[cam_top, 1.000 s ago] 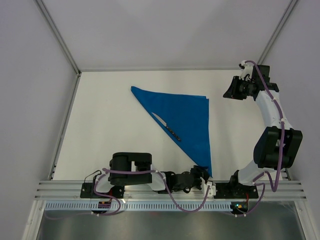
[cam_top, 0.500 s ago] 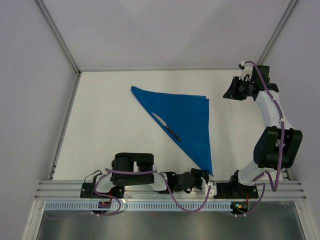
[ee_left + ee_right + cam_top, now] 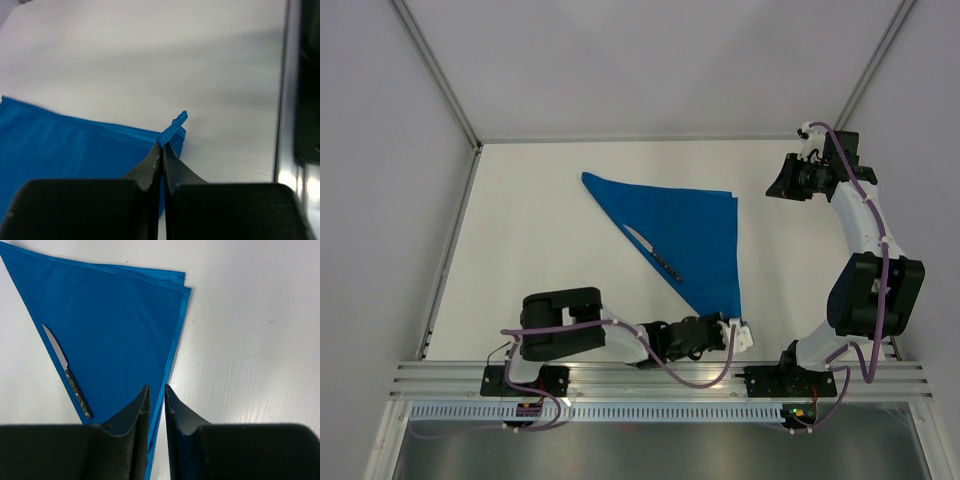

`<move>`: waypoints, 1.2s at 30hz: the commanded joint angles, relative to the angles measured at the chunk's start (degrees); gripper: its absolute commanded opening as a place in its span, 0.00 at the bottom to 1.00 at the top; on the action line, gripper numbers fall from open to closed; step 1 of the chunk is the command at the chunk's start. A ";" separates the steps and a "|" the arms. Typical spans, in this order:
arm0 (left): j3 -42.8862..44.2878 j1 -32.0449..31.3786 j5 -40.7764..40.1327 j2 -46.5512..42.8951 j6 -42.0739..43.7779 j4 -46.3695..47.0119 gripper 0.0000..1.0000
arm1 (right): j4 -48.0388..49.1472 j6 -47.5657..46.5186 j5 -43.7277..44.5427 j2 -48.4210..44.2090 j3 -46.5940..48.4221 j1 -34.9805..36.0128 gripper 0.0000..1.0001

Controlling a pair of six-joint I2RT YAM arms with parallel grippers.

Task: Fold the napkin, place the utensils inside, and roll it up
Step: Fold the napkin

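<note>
The blue napkin (image 3: 695,235) lies folded into a triangle on the white table, one point toward the near edge. The knife (image 3: 655,257), the only one of the utensils in view, rests along the cloth's left slanted edge, blade pointing away. My left gripper (image 3: 734,330) is low at that near point, shut on the napkin corner (image 3: 172,127), which sticks up between its fingertips. My right gripper (image 3: 780,186) hovers high beyond the cloth's right corner. In the right wrist view the napkin (image 3: 110,335) and knife (image 3: 66,372) show below the right gripper (image 3: 156,389), narrowly open and holding nothing.
The table's metal rail (image 3: 650,375) runs along the near edge behind the left arm. A dark frame edge (image 3: 300,100) stands at the right of the left wrist view. White side walls close in the table on the left, back and right.
My left gripper has shut on the napkin's near corner, and the left arm has swung so the corner sits slightly farther from the rail. The right arm has stayed put.
</note>
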 commanded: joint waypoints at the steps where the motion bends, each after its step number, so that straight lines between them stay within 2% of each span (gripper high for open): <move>1: 1.83 6.14 4.42 -7.21 -16.36 -2.14 0.02 | 1.47 0.60 -1.77 0.46 0.02 -0.04 0.23; 7: 1.31 16.52 8.39 -12.31 -36.48 -7.33 0.02 | 1.12 0.42 -2.12 0.37 0.02 -0.04 0.23; 10: -0.54 22.40 7.60 -14.69 -43.17 -8.73 0.02 | 1.03 0.16 -2.29 0.63 -0.07 0.05 0.23; 13: -1.60 25.57 5.58 -16.27 -47.66 -11.19 0.02 | 0.85 0.25 -2.38 0.90 0.10 0.22 0.23; 19: -2.22 34.62 5.58 -16.71 -54.34 -14.97 0.02 | 0.76 -0.01 -1.77 1.25 0.19 1.36 0.23; 28: -2.30 42.27 6.10 -15.66 -60.76 -18.41 0.02 | 0.41 -0.63 -1.06 1.86 0.37 2.60 0.23; 36: -1.86 46.41 8.12 -13.82 -65.07 -19.99 0.02 | 0.24 -0.98 -0.63 2.04 0.54 3.47 0.23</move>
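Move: Ahead and to the left of the left hand, which already holds the napkin's near corner just off the table, lies the knife, about 23 cm farther out, 20 cm to its left and 4 cm lower. The napkin's far-left tip is some 46 cm ahead and 38 cm left; its far-right corner is about 40 cm ahead and 4 cm to the right. From the right hand, the knife is roughly 30 cm left, 7 cm back and 16 cm below. Keeping its pinch on the napkin corner, the left hand sweeps it forward and left some 33 cm to above the knife, quickly at first, then slowing. It rises about 7 cm early on and sinks back some 4 cm, while the wrist swings counter-clockwise from pointing mostly right to mostly forward and dips its fingertips. The empty right hand drifts about 2.5 cm left. ##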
